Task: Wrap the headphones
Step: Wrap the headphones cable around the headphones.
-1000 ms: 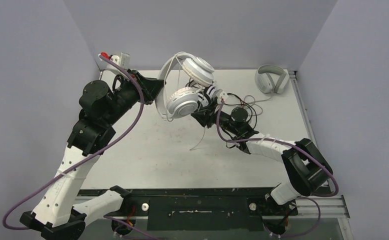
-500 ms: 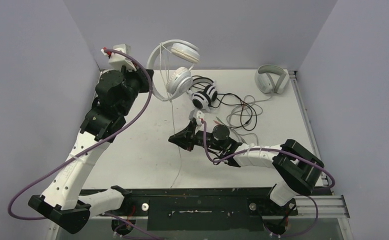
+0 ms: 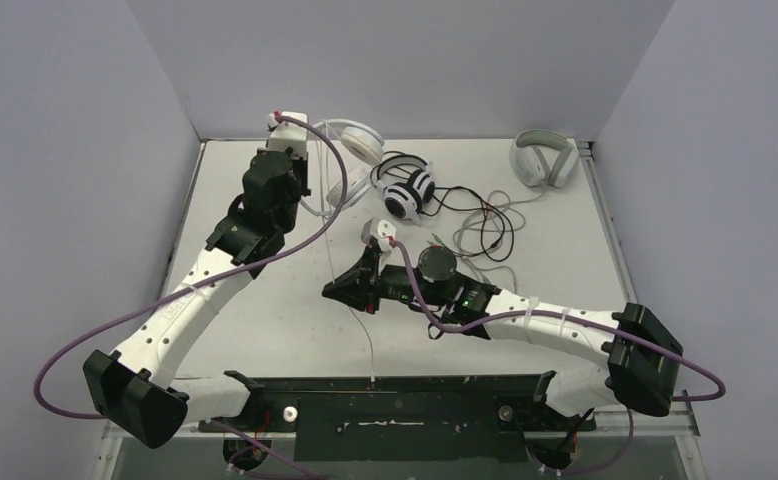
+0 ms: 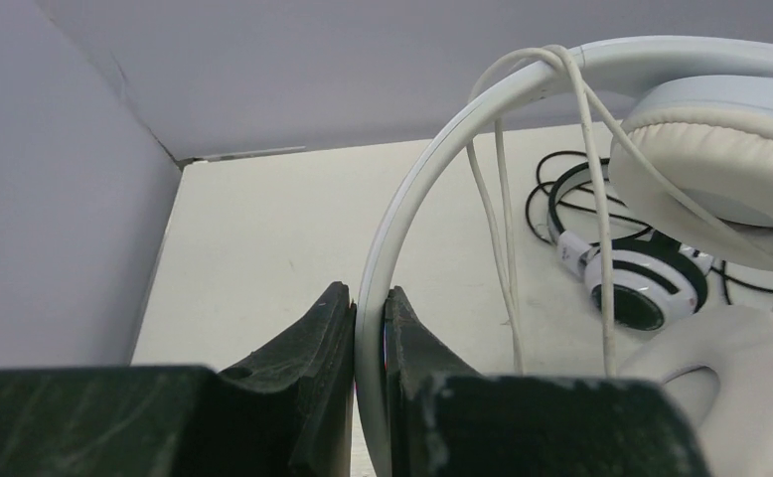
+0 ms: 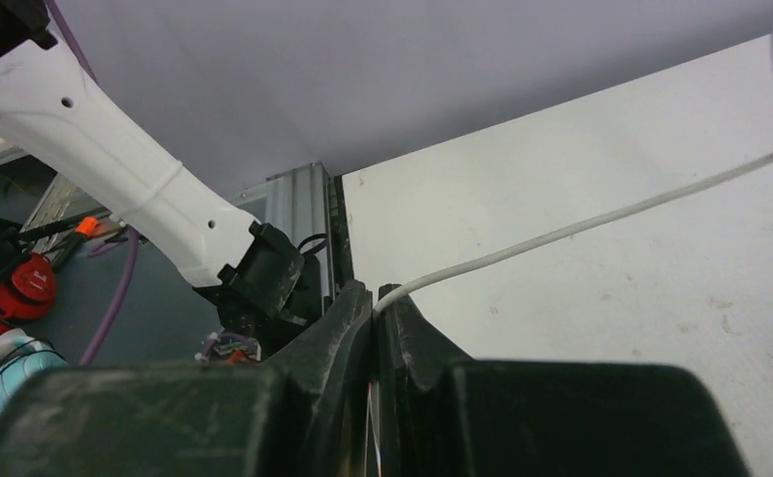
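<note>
My left gripper (image 4: 371,316) is shut on the thin headband of the small all-white headphones (image 4: 720,164). It holds them high above the table's back left (image 3: 357,143). Their thin white cable (image 4: 507,229) loops over the band and hangs down. The cable (image 5: 581,229) runs across the table to my right gripper (image 5: 375,303), which is shut on it at mid-table (image 3: 331,290). The loose end (image 3: 372,350) trails toward the near edge. The black-and-white headset (image 3: 406,190) lies behind, its black cable (image 3: 475,215) tangled to its right.
A light grey over-ear pair (image 3: 543,158) rests at the back right corner, its grey cable (image 3: 500,212) mixed in with the black one. Walls close in the table (image 3: 265,330) at the back and sides. A black rail (image 3: 405,385) runs along the near edge.
The left arm lowered the white headphones somewhat, still high above the back of the table. The right gripper shut on the white cable and drew it left and nearer.
</note>
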`<state>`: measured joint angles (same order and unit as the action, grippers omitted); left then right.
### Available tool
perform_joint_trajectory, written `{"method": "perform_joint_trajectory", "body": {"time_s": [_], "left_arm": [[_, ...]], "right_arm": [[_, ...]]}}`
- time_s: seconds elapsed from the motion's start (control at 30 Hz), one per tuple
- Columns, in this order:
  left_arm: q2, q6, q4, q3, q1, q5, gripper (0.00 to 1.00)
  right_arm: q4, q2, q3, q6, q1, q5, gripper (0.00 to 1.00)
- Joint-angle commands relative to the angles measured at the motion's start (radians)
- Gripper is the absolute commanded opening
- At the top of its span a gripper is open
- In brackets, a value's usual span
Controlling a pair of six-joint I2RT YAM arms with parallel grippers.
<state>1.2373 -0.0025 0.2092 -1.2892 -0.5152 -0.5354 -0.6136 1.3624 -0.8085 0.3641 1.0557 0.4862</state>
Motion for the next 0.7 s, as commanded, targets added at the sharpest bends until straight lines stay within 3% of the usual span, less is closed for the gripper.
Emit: {"method": "perform_joint_trajectory", "body": {"time_s": [0.0, 0.3, 0.67], "left_arm": [[-0.039, 0.164, -0.263, 0.059, 0.000, -0.020, 0.00], [-0.097, 0.261, -0.196, 0.194, -0.007, 0.274, 0.00], [-0.113, 0.225, 0.021, 0.241, -0.018, 0.535, 0.00]], "right_arm": [[0.408, -0.039, -0.202, -0.095, 0.010, -0.010, 0.00], [0.742, -0.051, -0.404, -0.161, -0.096, -0.069, 0.00], [0.873, -0.049, -0.428, -0.190, -0.244, -0.037, 0.03]]}}
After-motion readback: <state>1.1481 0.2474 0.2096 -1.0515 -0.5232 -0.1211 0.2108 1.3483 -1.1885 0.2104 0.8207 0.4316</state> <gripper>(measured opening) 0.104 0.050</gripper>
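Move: My left hand already grips the white headphones' headband; their middle lies about 8 cm to its right and 3 cm ahead, roughly level. My right hand, with the white cable pinched, points left on the near side: the headphones are some 28 cm ahead of it, 3 cm to its right and 9 cm higher. The striped headphones rest on the table about 20 cm ahead of my left hand, 19 cm right and 33 cm lower. I close the gap from both sides: my left hand lowers the headphones about 8 cm, then also brings them right and back towards my other hand, turning clockwise some 25 to 30 degrees and rolling a little. With the cable kept pinched, my right hand first rises slightly, then swings forward about 9 cm and to the right towards the ear cups, its fingers tipping down and levelling off near its starting height. ##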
